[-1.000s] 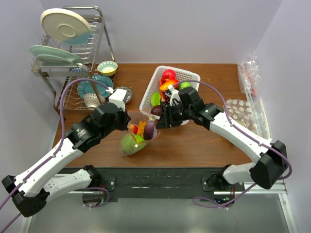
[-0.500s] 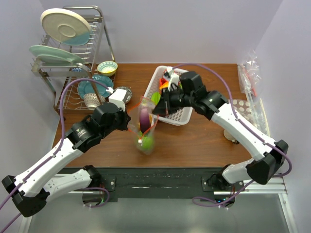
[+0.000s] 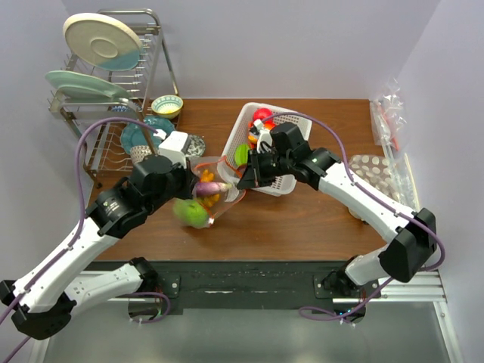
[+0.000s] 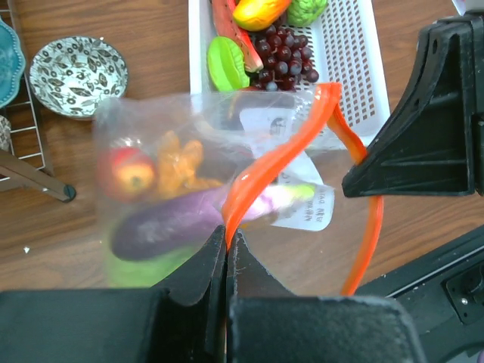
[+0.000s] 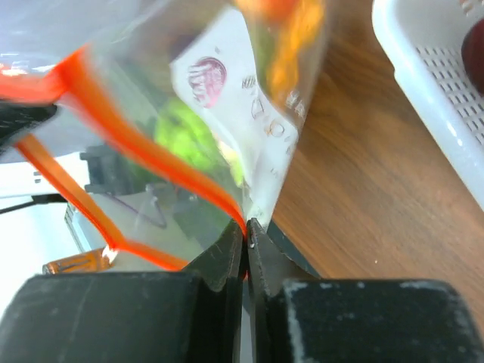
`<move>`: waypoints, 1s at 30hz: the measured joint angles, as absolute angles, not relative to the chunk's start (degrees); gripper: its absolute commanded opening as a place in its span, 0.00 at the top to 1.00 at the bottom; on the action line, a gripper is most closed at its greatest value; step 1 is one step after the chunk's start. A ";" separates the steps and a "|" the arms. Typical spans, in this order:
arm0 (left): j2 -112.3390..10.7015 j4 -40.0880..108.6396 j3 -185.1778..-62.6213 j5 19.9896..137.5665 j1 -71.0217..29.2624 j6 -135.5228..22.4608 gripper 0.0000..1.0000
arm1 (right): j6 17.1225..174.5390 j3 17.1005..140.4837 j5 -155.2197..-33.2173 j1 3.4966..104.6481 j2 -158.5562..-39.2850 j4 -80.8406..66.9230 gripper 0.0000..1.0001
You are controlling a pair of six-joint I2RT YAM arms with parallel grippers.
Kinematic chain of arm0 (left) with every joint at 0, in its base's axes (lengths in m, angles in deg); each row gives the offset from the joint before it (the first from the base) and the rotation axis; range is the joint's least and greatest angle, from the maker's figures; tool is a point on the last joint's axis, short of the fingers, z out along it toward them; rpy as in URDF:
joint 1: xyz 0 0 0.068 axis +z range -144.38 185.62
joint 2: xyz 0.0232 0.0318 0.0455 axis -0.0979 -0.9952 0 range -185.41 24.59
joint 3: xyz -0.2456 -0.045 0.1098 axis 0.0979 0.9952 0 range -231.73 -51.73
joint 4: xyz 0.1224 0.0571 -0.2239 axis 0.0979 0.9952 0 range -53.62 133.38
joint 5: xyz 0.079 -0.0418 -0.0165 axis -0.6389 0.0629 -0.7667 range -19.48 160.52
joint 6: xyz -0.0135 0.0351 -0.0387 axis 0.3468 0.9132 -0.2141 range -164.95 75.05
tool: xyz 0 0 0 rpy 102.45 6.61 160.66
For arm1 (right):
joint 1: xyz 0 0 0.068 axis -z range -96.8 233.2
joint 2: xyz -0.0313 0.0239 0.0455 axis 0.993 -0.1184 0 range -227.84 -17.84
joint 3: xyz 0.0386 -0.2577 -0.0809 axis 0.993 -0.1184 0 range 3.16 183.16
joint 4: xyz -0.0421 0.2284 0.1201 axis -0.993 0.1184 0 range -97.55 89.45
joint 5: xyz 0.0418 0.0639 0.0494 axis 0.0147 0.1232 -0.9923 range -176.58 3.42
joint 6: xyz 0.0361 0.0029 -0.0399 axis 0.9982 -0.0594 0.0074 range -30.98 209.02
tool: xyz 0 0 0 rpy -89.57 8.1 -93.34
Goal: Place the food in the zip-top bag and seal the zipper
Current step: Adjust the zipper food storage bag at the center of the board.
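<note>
The clear zip-top bag (image 3: 206, 195) hangs above the table between both arms, its body trailing to the left. Inside it are a purple eggplant (image 4: 170, 223), a red apple (image 4: 128, 170), an orange piece (image 4: 181, 162) and something green (image 3: 190, 213). My left gripper (image 4: 227, 236) is shut on the orange-red zipper (image 4: 280, 159) at one end. At the other end, my right gripper (image 5: 246, 225) is shut on the zipper (image 5: 151, 144) and the bag's corner. The mouth gapes open between them. More food lies in the white basket (image 3: 291, 121).
The basket (image 4: 355, 76) stands just behind the bag. A dish rack (image 3: 113, 98) with plates and bowls fills the back left, with a patterned bowl (image 4: 76, 66) beside it. Clear packets (image 3: 389, 121) and a spotted plate (image 3: 374, 174) lie at the right edge.
The right gripper has closed on the bag's mouth. The bag has swung up and to the left, with its contents sliding toward the left arm, which has risen a little.
</note>
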State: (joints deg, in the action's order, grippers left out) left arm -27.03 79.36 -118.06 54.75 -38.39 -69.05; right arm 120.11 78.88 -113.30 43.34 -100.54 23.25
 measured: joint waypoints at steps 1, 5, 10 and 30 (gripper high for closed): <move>-27.03 79.36 -118.06 54.53 -38.39 -68.87 1.00 | 120.54 78.71 -113.39 43.34 -100.75 23.25 0.48; -26.92 79.75 -117.47 53.20 -38.39 -68.26 1.00 | 120.89 78.66 -114.94 43.34 -100.64 21.13 0.32; -26.87 79.10 -112.85 52.52 -38.39 -68.20 1.00 | 120.76 78.66 -113.21 43.39 -100.58 20.67 0.01; -23.92 73.59 -108.46 49.65 -38.39 -67.85 1.00 | 126.25 71.69 -94.00 57.70 -96.73 12.02 0.01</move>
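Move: The right hand, still on the bag's free rim, has the white basket about 15 cm ahead, 8 cm right and 18 cm below. In the basket, the grapes lie some 12 cm ahead and 8 right, the dark round fruit about 8 ahead and 2 right. Pinching the opposite rim, the left hand has the bagged food hanging roughly 12 cm below and 3 cm back, with the basket 15 cm ahead and 21 right. The right fingers let go of the orange rim and open wide. That hand then swings about 12 cm forward and 10 cm right to over the white basket, turning some 35 degrees clockwise. Meanwhile the left hand keeps its pinch on the rim, dips about 5 cm and comes back up a little, drifting slightly left. ##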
